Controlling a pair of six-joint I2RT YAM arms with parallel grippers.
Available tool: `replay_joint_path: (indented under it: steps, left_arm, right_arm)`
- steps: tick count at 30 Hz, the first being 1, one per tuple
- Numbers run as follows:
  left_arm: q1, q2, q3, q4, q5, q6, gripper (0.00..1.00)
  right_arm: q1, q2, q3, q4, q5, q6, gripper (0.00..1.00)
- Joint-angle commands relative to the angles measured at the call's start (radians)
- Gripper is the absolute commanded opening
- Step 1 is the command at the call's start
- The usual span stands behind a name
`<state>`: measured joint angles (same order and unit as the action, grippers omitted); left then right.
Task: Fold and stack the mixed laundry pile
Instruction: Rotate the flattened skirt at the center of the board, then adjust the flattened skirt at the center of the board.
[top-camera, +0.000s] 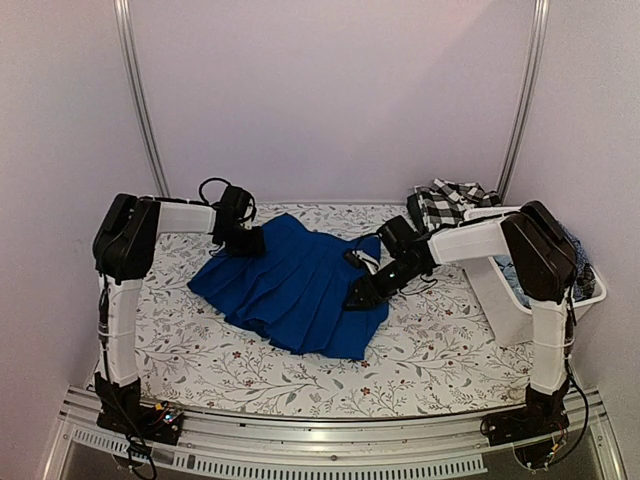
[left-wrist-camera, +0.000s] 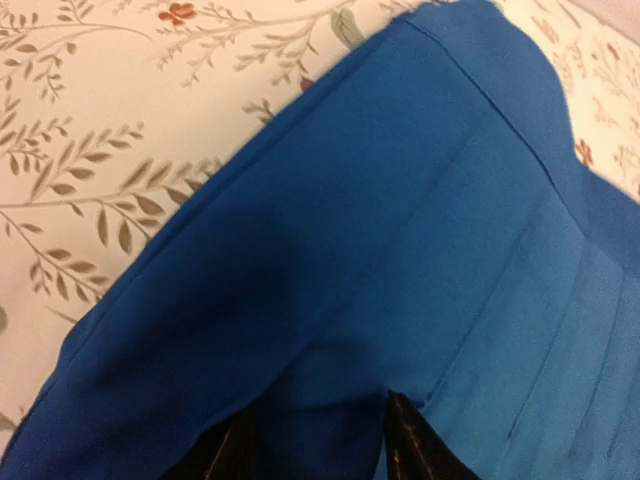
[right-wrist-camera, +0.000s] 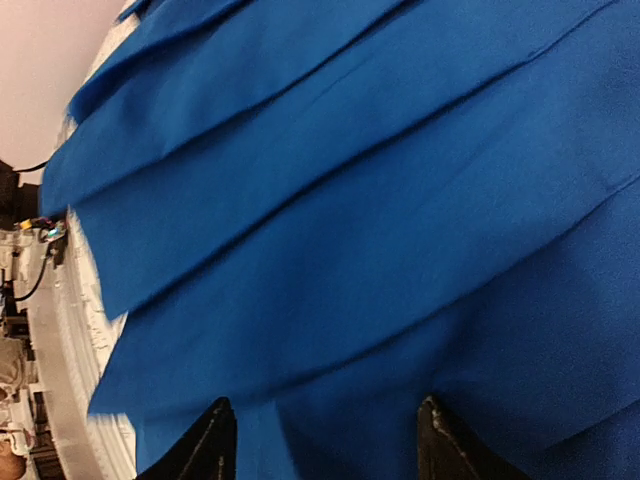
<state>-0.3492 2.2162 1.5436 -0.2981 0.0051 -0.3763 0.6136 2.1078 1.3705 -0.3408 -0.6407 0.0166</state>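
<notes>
A royal blue pleated garment (top-camera: 290, 290) lies spread on the flower-patterned table cover (top-camera: 420, 360). My left gripper (top-camera: 255, 240) is pressed down on its far left corner. In the left wrist view the fingers (left-wrist-camera: 405, 440) stand apart, and a hump of the blue cloth (left-wrist-camera: 400, 250) bulges between them at the gripper (left-wrist-camera: 315, 440). My right gripper (top-camera: 358, 295) rests on the garment's right edge. In the right wrist view the gripper (right-wrist-camera: 325, 440) is open wide, tips down on the blue pleats (right-wrist-camera: 350, 200). A black-and-white plaid garment (top-camera: 450, 203) lies at the back right.
A white plastic tub (top-camera: 500, 300) stands at the right edge with bluish cloth (top-camera: 585, 270) inside, partly hidden by the right arm. The table cover (left-wrist-camera: 100, 150) shows bare beside the garment. Purple walls close in the back and sides.
</notes>
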Motion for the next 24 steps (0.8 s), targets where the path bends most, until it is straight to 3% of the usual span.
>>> replay_joint_path:
  steps: [1, 6, 11, 15, 24]
  left_arm:
    - [0.062, 0.02, 0.128, -0.106, -0.041, 0.068, 0.5]
    - [0.028, -0.203, -0.034, -0.02, -0.013, 0.095, 0.6]
    - [-0.054, -0.389, -0.273, 0.078, 0.032, 0.114, 0.63]
    - [-0.139, -0.422, -0.326, 0.141, 0.068, 0.138, 0.63]
    - [-0.246, -0.286, -0.246, 0.155, 0.083, 0.163, 0.61]
  right_arm:
    - [0.013, -0.225, -0.131, 0.073, -0.09, 0.154, 0.66]
    - [-0.113, -0.447, -0.372, 0.224, -0.008, 0.324, 0.79]
    - [-0.106, -0.561, -0.656, 0.535, -0.052, 0.59, 0.86]
    - [-0.067, -0.49, -0.694, 0.634, -0.034, 0.663, 0.87]
    - [0.009, -0.224, -0.649, 0.901, -0.016, 0.78, 0.87]
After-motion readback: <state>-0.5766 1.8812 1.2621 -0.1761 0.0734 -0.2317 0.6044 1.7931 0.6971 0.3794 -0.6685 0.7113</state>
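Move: The flattened skirt lies under both sets of fingers. Its middle is about 12 cm back and 11 cm right of the left hand, and about 14 cm left and 2 cm ahead of the right hand, barely below either. From the right hand, the checked bag stands some 25 cm ahead and 22 cm right, and the laundry bin some 38 cm right and 5 cm ahead. Finishing a clockwise sweep, the left hand drags the skirt a last 3 cm forward while the right drags it about 4 cm back; both then lift clear as their fingers open wider. The left swings back and right over the skirt, turning about 20 degrees clockwise and starting to sink; the right hops up and right, then back and down with a slight leftward return, its wrist turning clockwise, to bare board beside the skirt's right edge. ##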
